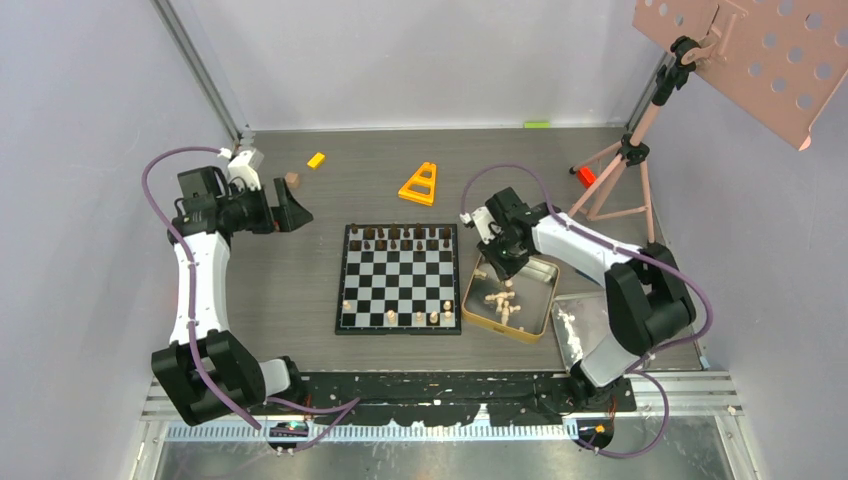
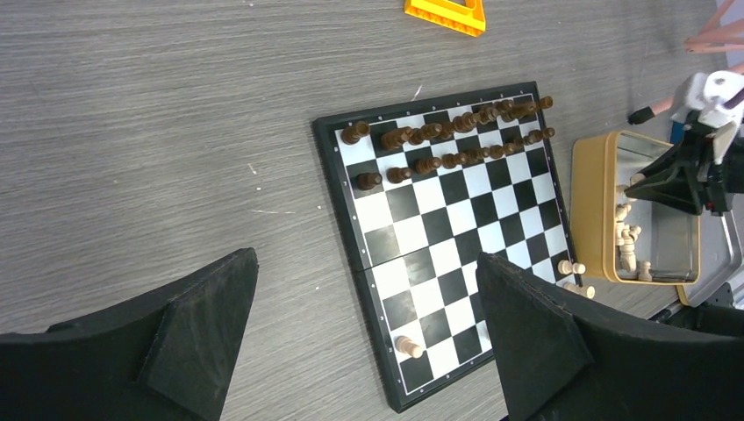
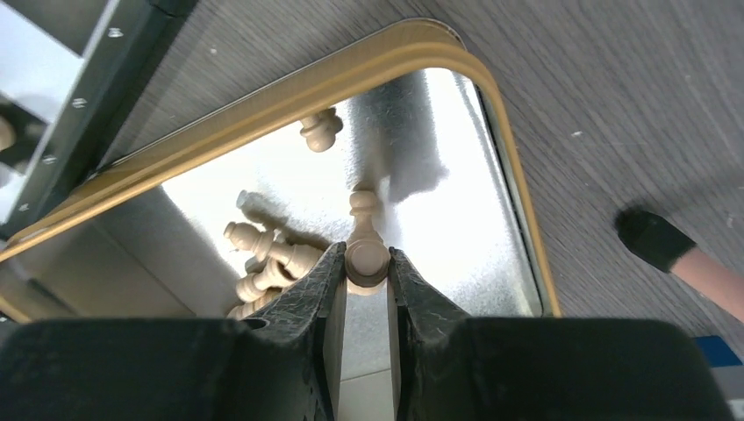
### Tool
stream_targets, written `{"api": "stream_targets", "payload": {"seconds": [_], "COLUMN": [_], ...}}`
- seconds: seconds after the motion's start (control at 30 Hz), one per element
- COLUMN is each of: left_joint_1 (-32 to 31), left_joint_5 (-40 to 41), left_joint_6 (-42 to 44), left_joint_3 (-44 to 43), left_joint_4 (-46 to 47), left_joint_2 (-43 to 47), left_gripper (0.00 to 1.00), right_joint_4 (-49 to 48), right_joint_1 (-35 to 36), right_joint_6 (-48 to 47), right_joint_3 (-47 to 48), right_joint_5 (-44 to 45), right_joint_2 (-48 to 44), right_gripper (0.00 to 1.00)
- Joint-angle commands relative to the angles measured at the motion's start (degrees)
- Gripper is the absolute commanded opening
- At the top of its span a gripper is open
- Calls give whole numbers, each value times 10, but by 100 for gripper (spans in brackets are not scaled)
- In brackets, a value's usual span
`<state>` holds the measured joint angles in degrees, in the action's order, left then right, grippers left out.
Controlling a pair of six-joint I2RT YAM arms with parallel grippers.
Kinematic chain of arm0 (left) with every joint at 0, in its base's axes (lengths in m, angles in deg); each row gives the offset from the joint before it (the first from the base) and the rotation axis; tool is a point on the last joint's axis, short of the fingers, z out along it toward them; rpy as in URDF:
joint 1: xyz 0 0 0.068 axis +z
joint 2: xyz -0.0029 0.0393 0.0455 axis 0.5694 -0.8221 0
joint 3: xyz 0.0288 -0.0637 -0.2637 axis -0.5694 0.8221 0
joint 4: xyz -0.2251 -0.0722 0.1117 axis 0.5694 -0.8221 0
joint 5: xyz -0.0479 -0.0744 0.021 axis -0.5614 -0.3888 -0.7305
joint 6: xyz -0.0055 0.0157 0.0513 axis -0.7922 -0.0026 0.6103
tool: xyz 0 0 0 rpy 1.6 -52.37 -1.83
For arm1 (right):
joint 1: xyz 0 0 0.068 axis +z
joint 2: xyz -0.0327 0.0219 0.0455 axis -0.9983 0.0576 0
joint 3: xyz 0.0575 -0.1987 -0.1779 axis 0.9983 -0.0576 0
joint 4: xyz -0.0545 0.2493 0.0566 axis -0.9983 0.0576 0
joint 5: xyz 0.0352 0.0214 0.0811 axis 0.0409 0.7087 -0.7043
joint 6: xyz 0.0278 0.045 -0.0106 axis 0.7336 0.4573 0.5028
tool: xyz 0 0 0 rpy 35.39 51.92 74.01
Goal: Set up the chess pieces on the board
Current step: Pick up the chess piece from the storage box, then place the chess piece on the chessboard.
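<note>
The checkered board (image 1: 400, 285) (image 2: 439, 237) lies mid-table. Dark brown chess pieces (image 1: 400, 237) (image 2: 447, 140) fill its two far rows, and a few pale ones (image 1: 420, 317) stand along its near edge. Right of the board, a gold tin (image 1: 546, 305) (image 3: 263, 110) holds a heap of pale pieces (image 1: 503, 303) (image 3: 263, 259). My right gripper (image 1: 500, 268) (image 3: 365, 263) reaches into the tin and is shut on one pale piece (image 3: 361, 210), fingers pressed against both sides of its base. My left gripper (image 1: 297, 212) (image 2: 366, 257) hangs wide open and empty, left of the board.
An orange triangular block (image 1: 419, 184) (image 2: 446, 13) lies beyond the board, with a yellow block (image 1: 316, 159) and a small brown cube (image 1: 292, 180) at the far left. A silver tray (image 1: 580, 325) sits right of the tin. A pink tripod (image 1: 620, 180) stands at the far right.
</note>
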<state>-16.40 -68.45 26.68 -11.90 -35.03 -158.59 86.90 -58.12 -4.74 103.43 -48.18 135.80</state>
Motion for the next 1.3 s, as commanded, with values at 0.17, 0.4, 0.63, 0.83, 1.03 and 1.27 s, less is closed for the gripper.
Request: {"api": "stream_targets", "payload": {"seconds": [0.17, 0.4, 0.63, 0.83, 1.03, 1.27], "left_joint_1": [-48, -132, -204, -209, -208, -200], "left_joint_5": [-69, -77, -133, -144, -122, -104], "left_joint_6": [49, 58, -9, -23, -23, -22], "left_joint_3": [21, 68, 99, 86, 48, -5], "left_joint_4": [25, 97, 222, 232, 189, 121], "left_joint_2": [28, 65, 51, 16, 11, -5], "left_gripper": [99, 99, 96, 96, 99, 100], "right_joint_4": [8, 8, -90, -235, -333, -461], "right_joint_1": [-16, -34, -48, -17, 63, 130], "right_joint_6": [-8, 1, 58, 103, 72, 43], "right_joint_3": [61, 74, 60, 27, -6, -43], "right_joint_5": [-76, -133, -268, -357, -325, -305], "right_joint_2": [-122, -139, -173, -146, -121, -51], "right_gripper": [5, 4, 4, 1, 1, 1]}}
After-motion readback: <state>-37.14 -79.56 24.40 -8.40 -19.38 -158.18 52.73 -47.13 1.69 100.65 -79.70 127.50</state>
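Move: The right hand already holds a pale chess piece low in the storage box. The chessboard's middle is about 24 cm to its left, straight level with it and 3 cm lower; the two pale pieces at the board's near right corner stand some 13 cm left and 7 cm back. The loose pieces in the box lie about 5 cm back, level sideways. From the empty left hand, the board's middle is roughly 22 cm right, 4 cm back and 21 cm below. Keeping its pinch on the pale piece, the right hand lifts it about 10 cm out of the storage box, then swings some 18 cm left over the box rim to above the right part of the chessboard, cresting at 15 cm and sinking about 3 cm at the end while the wrist tilts some 45 degrees so the fingers point down and left, with a counter-clockwise turn too. Meanwhile the left hand, empty and wide open, travels about 14 cm right towards the board, turning roughly 30 degrees clockwise, then rises a few centimetres. ##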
